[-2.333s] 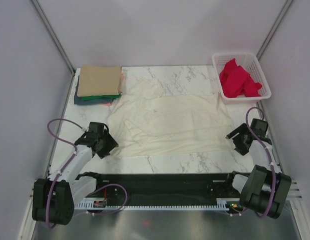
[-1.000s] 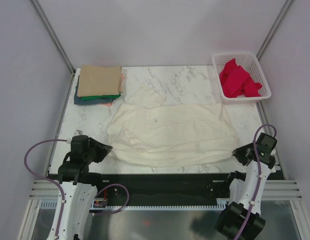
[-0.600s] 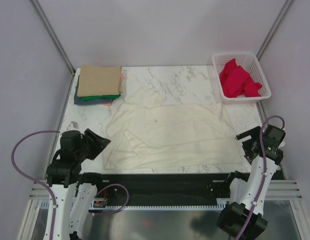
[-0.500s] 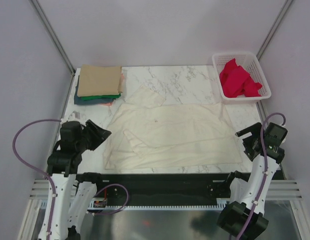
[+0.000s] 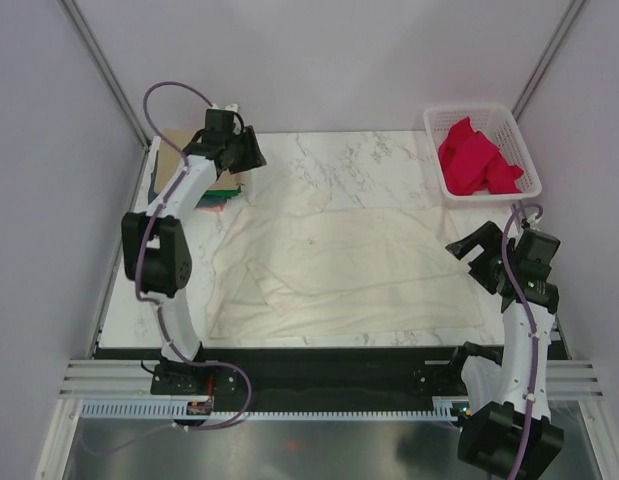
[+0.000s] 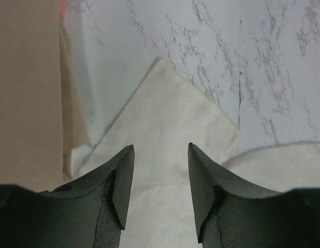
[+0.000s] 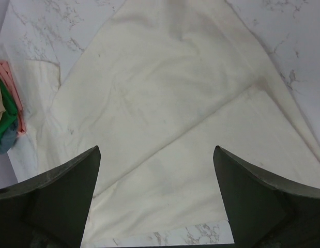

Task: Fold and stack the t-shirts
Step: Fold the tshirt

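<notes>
A large cream t-shirt lies spread flat on the marble table, with one sleeve reaching toward the back left. Folded t-shirts are stacked at the back left, a tan one on top of green and teal. My left gripper hovers beside that stack above the sleeve. In the left wrist view the left gripper is open and empty. My right gripper hangs over the shirt's right edge. Its wrist view shows the right gripper wide open, and below it the cream t-shirt.
A white mesh basket holding red cloth stands at the back right. The folded stack's tan top fills the left of the left wrist view. Grey walls close in the table on three sides.
Both grippers have opened and let go of the cream shirt, which now lies flatter. The left arm swung from the near left to the back left. The right gripper rose and shifted slightly back.
</notes>
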Motion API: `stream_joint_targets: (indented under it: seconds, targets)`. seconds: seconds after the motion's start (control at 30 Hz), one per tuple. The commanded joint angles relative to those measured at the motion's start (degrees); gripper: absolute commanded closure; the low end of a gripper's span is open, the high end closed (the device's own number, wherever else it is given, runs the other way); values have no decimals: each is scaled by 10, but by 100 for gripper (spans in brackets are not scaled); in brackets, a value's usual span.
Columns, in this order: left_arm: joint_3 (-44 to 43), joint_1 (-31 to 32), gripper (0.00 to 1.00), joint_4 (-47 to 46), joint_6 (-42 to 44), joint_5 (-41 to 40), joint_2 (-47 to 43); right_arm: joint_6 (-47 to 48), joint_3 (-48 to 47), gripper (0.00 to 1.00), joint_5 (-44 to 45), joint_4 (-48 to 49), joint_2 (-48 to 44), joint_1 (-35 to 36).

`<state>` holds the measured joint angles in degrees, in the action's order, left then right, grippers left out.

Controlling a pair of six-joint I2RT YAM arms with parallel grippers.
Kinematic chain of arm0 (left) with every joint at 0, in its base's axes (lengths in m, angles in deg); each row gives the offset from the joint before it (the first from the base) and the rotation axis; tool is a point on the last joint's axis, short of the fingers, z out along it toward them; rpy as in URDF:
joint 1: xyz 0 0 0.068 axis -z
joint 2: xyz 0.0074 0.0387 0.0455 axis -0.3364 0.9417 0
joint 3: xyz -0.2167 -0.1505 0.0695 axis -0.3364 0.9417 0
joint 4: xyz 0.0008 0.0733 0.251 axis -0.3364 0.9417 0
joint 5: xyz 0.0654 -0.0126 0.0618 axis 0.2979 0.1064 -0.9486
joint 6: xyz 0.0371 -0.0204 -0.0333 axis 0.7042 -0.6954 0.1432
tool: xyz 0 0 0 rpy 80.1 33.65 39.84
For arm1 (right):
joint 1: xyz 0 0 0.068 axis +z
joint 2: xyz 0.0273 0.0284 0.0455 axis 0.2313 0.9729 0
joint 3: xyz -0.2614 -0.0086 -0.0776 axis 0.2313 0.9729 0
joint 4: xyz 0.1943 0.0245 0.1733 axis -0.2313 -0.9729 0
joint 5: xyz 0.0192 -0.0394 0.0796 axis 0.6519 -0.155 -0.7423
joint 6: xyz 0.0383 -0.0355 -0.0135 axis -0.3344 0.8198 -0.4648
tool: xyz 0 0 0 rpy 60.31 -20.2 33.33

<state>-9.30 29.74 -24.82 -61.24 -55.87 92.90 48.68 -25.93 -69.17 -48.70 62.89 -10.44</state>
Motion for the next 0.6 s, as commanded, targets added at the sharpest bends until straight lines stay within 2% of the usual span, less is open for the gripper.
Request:
stream_joint_targets:
  seconds: [0.0,0.17,0.27,0.4,0.57]
  targets:
    - [-131,6,47,-20,90,-26,111,21,8,2,-10,40,-9,31]
    - [-296,7,47,-11,83,-3,286,30,0,2,-7,42,-2,57]
    - [-356,10,47,-9,73,7,336,23,7,2,-15,57,-7,65]
    - [-394,21,45,-7,80,10,397,20,31,2,-25,86,1,67]
    - [-370,26,45,-7,66,26,404,27,35,2,-23,87,10,67]
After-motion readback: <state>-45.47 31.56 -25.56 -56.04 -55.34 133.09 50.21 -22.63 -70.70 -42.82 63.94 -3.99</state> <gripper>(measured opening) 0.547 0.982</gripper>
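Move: The tip of the t-shirt's far-left sleeve lies some 13 cm ahead of the left hand, 5 cm to its right and about 15 cm below. The folded stack stands about 17 cm to that hand's left and 6 cm farther out, its middle some 12 cm down, while the middle of the t-shirt's body lies roughly 20 cm back and 20 cm to the right, on the table. From the right hand the sleeve tip is about 39 cm ahead and 39 cm to the left, 12 cm below. Still sweeping outward, the left hand swoops down about 14 cm and forward 12 cm with a slight drift to the right, clearing the folded stack and heading for the far sleeve tip; most of the forward reach comes first, then it drops almost straight and eases to a stop low at the tip, fingers kept half open and pointing forward and down. Meanwhile the right hand, wide open above the t-shirt's right side, shifts about 3 cm left, turning some 10 degrees counter-clockwise, and then begins to sink slightly. ##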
